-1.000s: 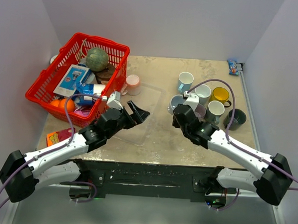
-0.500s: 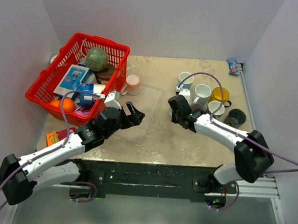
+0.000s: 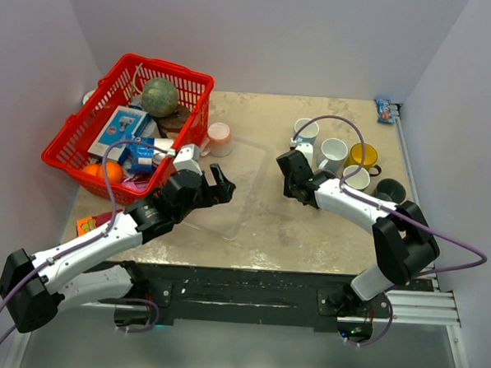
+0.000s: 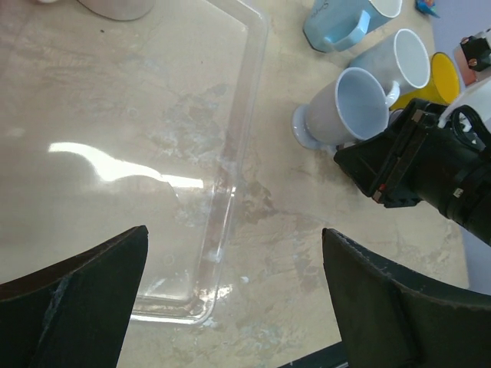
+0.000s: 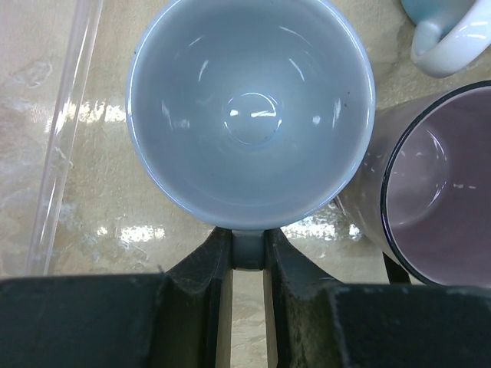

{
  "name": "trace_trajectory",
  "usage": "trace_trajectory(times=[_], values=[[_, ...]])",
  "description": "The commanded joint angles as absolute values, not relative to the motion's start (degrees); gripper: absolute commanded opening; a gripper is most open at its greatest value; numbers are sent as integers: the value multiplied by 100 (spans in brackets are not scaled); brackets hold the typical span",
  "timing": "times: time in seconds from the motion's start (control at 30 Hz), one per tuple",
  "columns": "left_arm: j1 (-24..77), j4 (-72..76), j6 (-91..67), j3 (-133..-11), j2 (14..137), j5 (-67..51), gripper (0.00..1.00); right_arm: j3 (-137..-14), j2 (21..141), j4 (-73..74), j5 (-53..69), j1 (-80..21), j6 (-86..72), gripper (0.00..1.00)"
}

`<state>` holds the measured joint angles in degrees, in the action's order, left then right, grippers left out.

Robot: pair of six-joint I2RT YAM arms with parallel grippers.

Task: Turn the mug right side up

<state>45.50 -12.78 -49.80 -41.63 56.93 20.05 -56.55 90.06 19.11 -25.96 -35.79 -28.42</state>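
Observation:
A pale blue-grey mug (image 5: 249,115) stands with its mouth up on the table, and its empty inside fills the right wrist view. My right gripper (image 5: 248,245) is shut on the mug's handle (image 5: 248,254), one finger pressed on each side. From above, that gripper (image 3: 294,170) covers most of the mug. The left wrist view shows the same mug (image 4: 349,107) resting on its base. My left gripper (image 3: 221,183) hangs open and empty over the clear tray's right edge, well left of the mug.
A lilac mug (image 5: 437,184) stands close to the held mug's right side. Several more mugs (image 3: 334,150) cluster behind and to the right. A clear tray (image 3: 237,192) lies mid-table, with a pink cup (image 3: 219,137) behind it. A red basket (image 3: 75,134) fills the back left.
The right wrist has moved away from me and left, down over the mug, its elbow drawing in to the left. The left gripper has drifted slightly back, staying open.

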Motion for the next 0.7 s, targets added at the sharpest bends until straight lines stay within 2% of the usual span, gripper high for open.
trace_trajectory(times=[0.0, 0.03, 0.07, 0.13, 0.17, 0.27, 0.3, 0.53, 0.67], values=[[4509, -1537, -4360, -4762, 6072, 2320, 99, -5950, 8930, 1626, -2769, -3551, -2804, 18], [4500, -1555, -4168, -4825, 6134, 2346, 99, -5933, 8904, 1635, -2769, -3551, -2804, 24], [4500, -1634, -4088, -4886, 6204, 2425, 99, -5924, 8877, 1635, -2769, -3559, -2812, 35], [4500, -1652, -3808, -5044, 6372, 2505, 99, -5898, 8807, 1643, -2768, -3551, -2804, 38], [4500, -1644, -3666, -5097, 6433, 2601, 99, -5880, 8772, 1626, -2742, -3551, -2795, 46], [4500, -1775, -3034, -5475, 6723, 2847, 99, -5836, 8570, 1626, -2698, -3542, -2786, 55], [4491, -1828, -2841, -5693, 6915, 2909, 99, -5853, 8500, 1661, -2698, -3542, -2786, 62], [4439, -1890, -1198, -6468, 7883, 3216, 99, -5976, 7621, 2065, -2698, -3525, -2742, 79], [4395, -1609, -599, -6644, 8322, 3401, 99, -5915, 7041, 2197, -2637, -3507, -2777, 82]])
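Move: The grey-blue mug stands upright just beyond my right hand, which pinches its handle: its middle is about 6 cm ahead and level with the hand. From that hand the lilac mug is 9 cm right and 3 ahead, the white mug 10 right and 9 ahead, the light-blue mug 14 ahead and 3 right. My open left hand has the upside-down pink mug some 19 cm ahead, 5 left and 10 below; the red basket is about 25 left and 20 ahead. I let go of the grey-blue mug's handle: my right fingers spread wide while the hand stays put, then it lifts off straight up about 9 cm, its fingertips tilting up a little. Meanwhile my left hand, still wide open, travels about 8 cm forward over the clear tray towards the pink mug, rolling some 35 degrees with its left side rising. ##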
